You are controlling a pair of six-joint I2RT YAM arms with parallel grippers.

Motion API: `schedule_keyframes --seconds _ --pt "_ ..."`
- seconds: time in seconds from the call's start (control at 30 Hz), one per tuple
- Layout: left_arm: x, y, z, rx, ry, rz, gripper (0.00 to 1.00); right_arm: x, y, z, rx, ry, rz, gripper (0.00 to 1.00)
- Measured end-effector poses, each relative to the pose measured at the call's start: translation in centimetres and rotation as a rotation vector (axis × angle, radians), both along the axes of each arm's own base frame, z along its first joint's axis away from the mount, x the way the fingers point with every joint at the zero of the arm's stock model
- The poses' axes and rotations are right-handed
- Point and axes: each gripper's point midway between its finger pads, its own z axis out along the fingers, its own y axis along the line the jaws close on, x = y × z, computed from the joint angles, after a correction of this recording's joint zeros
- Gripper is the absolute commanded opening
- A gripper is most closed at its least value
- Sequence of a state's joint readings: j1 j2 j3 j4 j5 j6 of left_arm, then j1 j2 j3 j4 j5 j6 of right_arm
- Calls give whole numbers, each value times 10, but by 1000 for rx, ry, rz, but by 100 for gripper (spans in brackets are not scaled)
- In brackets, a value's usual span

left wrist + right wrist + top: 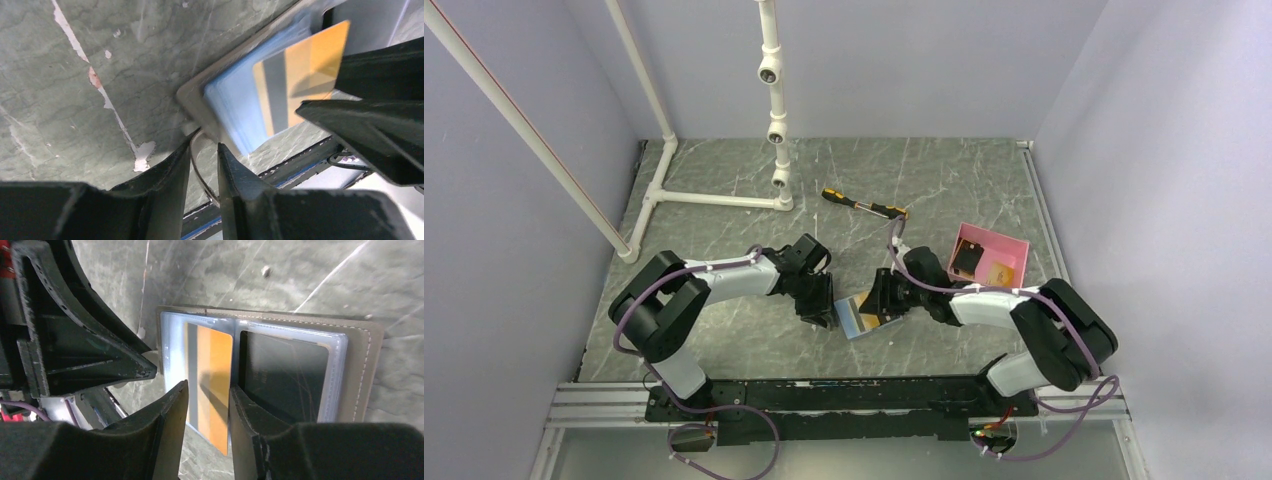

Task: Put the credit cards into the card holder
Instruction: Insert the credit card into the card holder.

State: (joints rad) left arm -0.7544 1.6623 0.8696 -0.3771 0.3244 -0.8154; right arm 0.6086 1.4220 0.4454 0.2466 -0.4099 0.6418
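The card holder [856, 320] lies open between my grippers, grey outside [361, 365] and light blue inside. A black card [282, 375] sits in its right pocket. An orange card [215, 370] with a dark stripe is partly in the left pocket, and its inner end sticks out toward the holder's fold. My right gripper [207, 386] hovers over that end, jaws slightly apart and pinching nothing. My left gripper [205, 140] has its jaws nearly closed on the holder's thin grey edge [192, 100]. The orange card also shows in the left wrist view [310, 65].
A pink tray [1016, 246] at the right holds a dark card [967, 258] and a tan card [1001, 272]. A yellow-and-black screwdriver [864, 203] lies behind the holder. A white pipe frame [714, 198] stands at the back left. Walls close in three sides.
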Motion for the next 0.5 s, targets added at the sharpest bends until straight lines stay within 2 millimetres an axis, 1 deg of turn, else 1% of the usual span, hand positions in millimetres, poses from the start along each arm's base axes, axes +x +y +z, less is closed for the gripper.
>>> schedule_keyframes --seconds 0.07,0.1,0.17,0.23,0.33,0.5 --pt "0 0 0 -3 -1 1 32 -6 4 -4 -2 20 11 39" --pt "0 0 0 -3 0 1 32 -6 6 -4 -3 20 16 41" --pt "0 0 -1 -3 0 1 32 -5 6 -4 -19 18 15 51" --pt "0 0 -1 -2 -1 1 32 -4 6 -2 -29 9 16 57" --pt "0 0 -1 -3 -4 1 32 -5 -1 2 -77 -31 21 62" --pt "0 0 0 -5 -7 -1 32 -7 -14 3 -139 -49 20 69"
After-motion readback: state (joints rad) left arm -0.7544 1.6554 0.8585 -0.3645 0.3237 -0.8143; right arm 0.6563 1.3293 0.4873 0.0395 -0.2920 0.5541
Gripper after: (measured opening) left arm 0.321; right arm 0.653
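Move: The right hand's partly open fingers straddle the orange card: its middle is level fore and aft, about 1 cm left and 1 cm below. The card holder's middle lies some 2 cm right and 2 cm below, level fore and aft; the black card in its far page is roughly 5 cm right, 1 cm ahead and 2 cm below. From the left hand, beside the strap, the orange card lies about 6 cm right, 2 cm ahead, level in height. The right hand first eases less than 1 cm left and back, dipping slightly, then turns and goes about 2 cm to the right with a slight rise, its fingers tipping some 10 degrees steeper downward and spreading clearly wider. Its right-hand finger keeps against the orange card's edge at the holder's fold and drags the holder away from the left hand, which stays in place beside the strap, its opening nearly unchanged. ##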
